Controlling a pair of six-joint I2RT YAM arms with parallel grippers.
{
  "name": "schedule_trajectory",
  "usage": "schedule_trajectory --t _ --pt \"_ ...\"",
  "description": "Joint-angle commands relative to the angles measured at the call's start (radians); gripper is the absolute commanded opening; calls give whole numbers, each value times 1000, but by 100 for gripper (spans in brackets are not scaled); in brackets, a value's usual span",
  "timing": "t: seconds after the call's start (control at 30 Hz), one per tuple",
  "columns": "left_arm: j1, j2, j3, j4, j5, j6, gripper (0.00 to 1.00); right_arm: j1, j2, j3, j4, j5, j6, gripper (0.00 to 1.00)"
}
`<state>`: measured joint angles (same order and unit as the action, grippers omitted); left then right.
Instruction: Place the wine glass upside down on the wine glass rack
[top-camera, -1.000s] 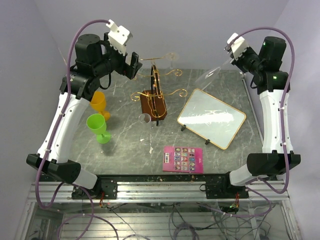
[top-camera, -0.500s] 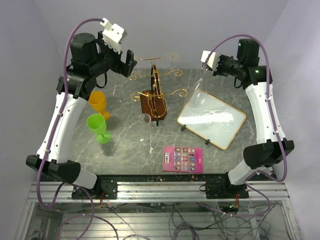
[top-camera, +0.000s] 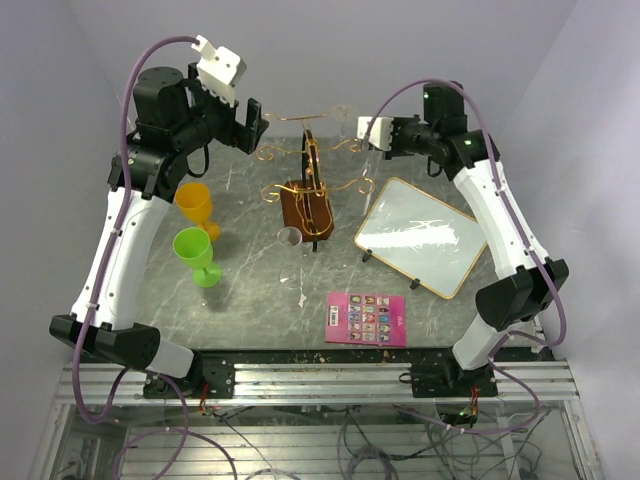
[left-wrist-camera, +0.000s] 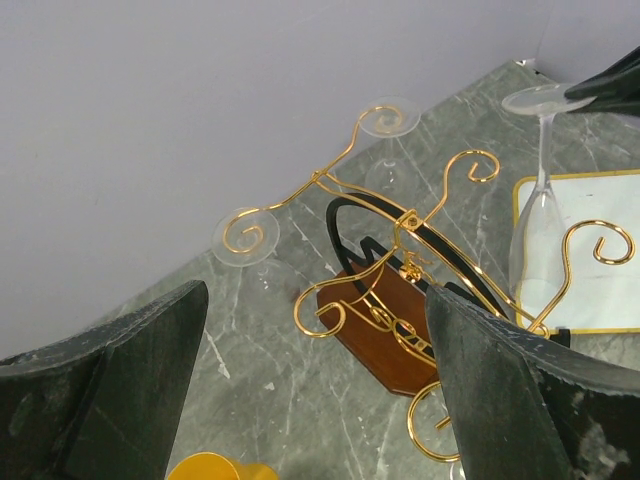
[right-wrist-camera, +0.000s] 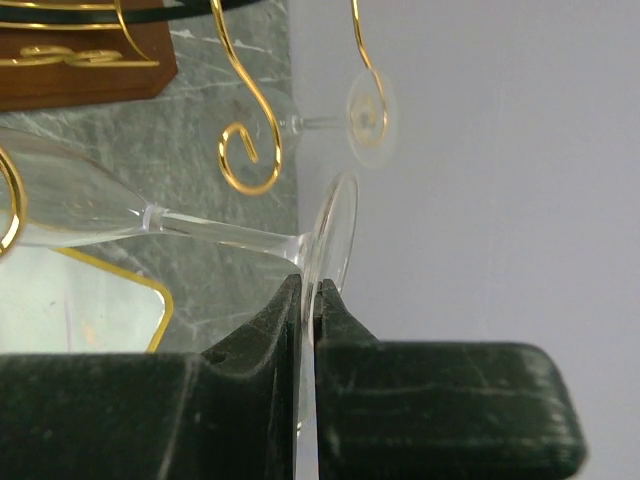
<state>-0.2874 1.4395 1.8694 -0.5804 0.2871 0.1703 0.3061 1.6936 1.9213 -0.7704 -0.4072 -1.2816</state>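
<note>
The wine glass rack (top-camera: 310, 190) is gold wire on a brown wooden base, at the table's back middle. It also shows in the left wrist view (left-wrist-camera: 400, 225). My right gripper (right-wrist-camera: 312, 295) is shut on the foot of a clear wine glass (right-wrist-camera: 215, 232). In the top view it (top-camera: 370, 135) is at the rack's right arms. The glass (left-wrist-camera: 535, 235) hangs bowl down beside a right scroll arm. Two other clear glasses (left-wrist-camera: 385, 120) hang on the rack's far arms. My left gripper (top-camera: 252, 125) is open and empty, raised left of the rack.
An orange glass (top-camera: 193, 205) and a green glass (top-camera: 195, 255) stand on the left. A small clear cup (top-camera: 290, 237) sits in front of the rack. A gold-framed whiteboard (top-camera: 423, 235) stands on the right. A pink card (top-camera: 367, 318) lies near the front.
My right arm has swung left from the right wall to the rack's right side, carrying the clear glass. My left gripper has shifted slightly.
</note>
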Motion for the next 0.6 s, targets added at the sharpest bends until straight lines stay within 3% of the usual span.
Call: schedule_trajectory --t 0.0,0.57 --pt "14 -31 -6 34 4 -12 100 58 26 28 46 65 -22 0" --pt "28 -44 -16 37 18 -11 99 169 144 140 48 201 -88 0"
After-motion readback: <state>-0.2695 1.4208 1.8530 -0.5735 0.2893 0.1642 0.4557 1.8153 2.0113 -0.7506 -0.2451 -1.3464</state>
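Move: The right hand already holds the clear wine glass upside down by its base. The middle right hook of the rack lies about 7 cm to its left, 3 cm ahead and 4 cm below. The back right hook, with a glass hanging, is roughly 10 cm ahead, 8 cm left and 2 cm below; the empty front right hook is some 4 cm back, 5 cm left and 6 cm below. From the left hand, the middle hook is about 15 cm right, 3 cm ahead and 9 cm lower. Keep the right fingers pinched on the glass base and carry the hanging glass left about 5 cm to the rack's middle right hook, easing off as it nears. Sink about 2 cm over the first part, then rise very slightly while edging forward some 1.5 cm, rolling the hand a little so its left side dips. ##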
